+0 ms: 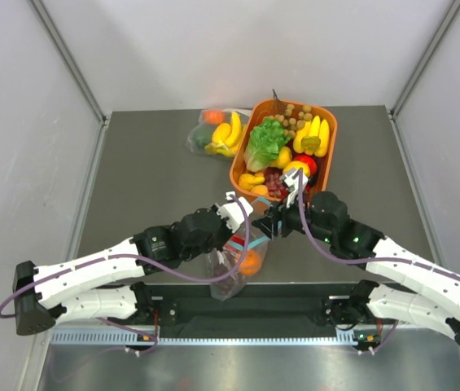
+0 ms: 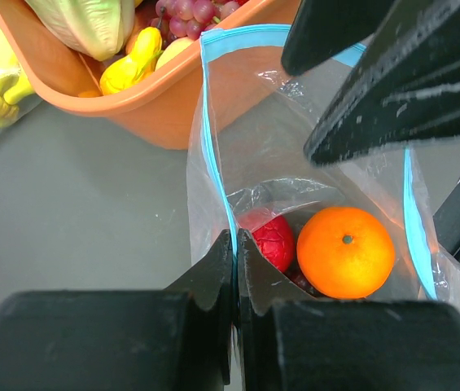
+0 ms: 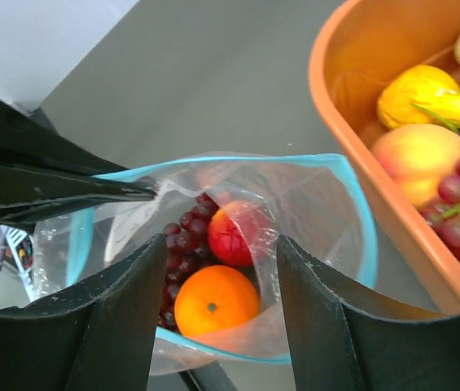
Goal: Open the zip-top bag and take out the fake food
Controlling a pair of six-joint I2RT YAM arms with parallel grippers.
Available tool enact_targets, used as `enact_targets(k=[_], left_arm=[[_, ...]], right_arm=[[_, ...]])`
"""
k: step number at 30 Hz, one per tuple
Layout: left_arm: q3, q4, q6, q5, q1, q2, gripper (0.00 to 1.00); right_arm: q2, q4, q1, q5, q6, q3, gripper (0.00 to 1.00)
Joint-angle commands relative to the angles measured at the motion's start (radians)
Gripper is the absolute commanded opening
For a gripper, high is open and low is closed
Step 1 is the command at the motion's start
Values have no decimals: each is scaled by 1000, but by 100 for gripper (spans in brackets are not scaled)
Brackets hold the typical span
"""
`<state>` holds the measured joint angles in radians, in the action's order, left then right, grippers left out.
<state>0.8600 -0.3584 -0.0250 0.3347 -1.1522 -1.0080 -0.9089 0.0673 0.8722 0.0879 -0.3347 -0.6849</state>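
Observation:
The zip-top bag (image 1: 231, 275) hangs at the table's near edge, its teal-rimmed mouth (image 3: 352, 195) pulled wide. My left gripper (image 2: 236, 244) is shut on the teal zip strip (image 2: 205, 122) at one side of the mouth. The bag holds an orange (image 3: 216, 300), a red apple (image 3: 234, 232) and dark purple grapes (image 3: 182, 244). My right gripper (image 3: 221, 244) is open right over the mouth. Its fingers (image 3: 144, 301) straddle the orange and apple and grip nothing. The left wrist view shows the orange (image 2: 345, 251) and apple (image 2: 274, 242) too.
An orange bin (image 1: 330, 134) full of plastic fruit and lettuce stands just behind the bag, its wall (image 3: 352, 122) close to my right fingers. A second clear bag with bananas (image 1: 217, 134) lies left of the bin.

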Motion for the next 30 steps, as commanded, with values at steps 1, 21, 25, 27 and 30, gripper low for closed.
enact_targets(k=[1, 21, 25, 27, 30], left_arm=[[-4, 53, -1, 13, 5, 16, 5], [-3, 52, -4, -14, 5, 9, 4], [1, 50, 2, -28, 5, -6, 4], [2, 49, 5, -33, 5, -14, 4], [5, 44, 8, -42, 5, -23, 4]], right_arm=[[-19, -87, 37, -13, -9, -24, 55], [-341, 12, 177, 35, -6, -90, 54], [-338, 23, 232, -3, -44, -45, 55], [-337, 17, 269, -51, -72, -10, 56], [-344, -23, 315, -120, -119, 44, 59]])
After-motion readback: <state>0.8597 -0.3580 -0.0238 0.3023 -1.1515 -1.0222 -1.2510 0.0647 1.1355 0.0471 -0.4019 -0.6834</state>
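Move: The orange lies in the open bag some 14 cm below the right hand, about 5 cm back and 5 cm to the left. The red fruit is roughly 5 cm farther out than the orange and 3 cm left of it; the grapes are about 5 cm left of the orange, level with it. The orange bin's middle is about 19 cm ahead of the right hand, 6 cm to its right. From the left hand the orange is about 3 cm back, 5 cm right, 10 cm below. Down and to the left first, then down and back towards its base, the right hand sinks about 11 cm through the bag's mouth towards the orange, the fingers staying a bit over half open and tilting some 20 degrees more steeply down. Contact with the orange can't be seen. The left hand keeps its pinch on the bag's rim, nearly still. ##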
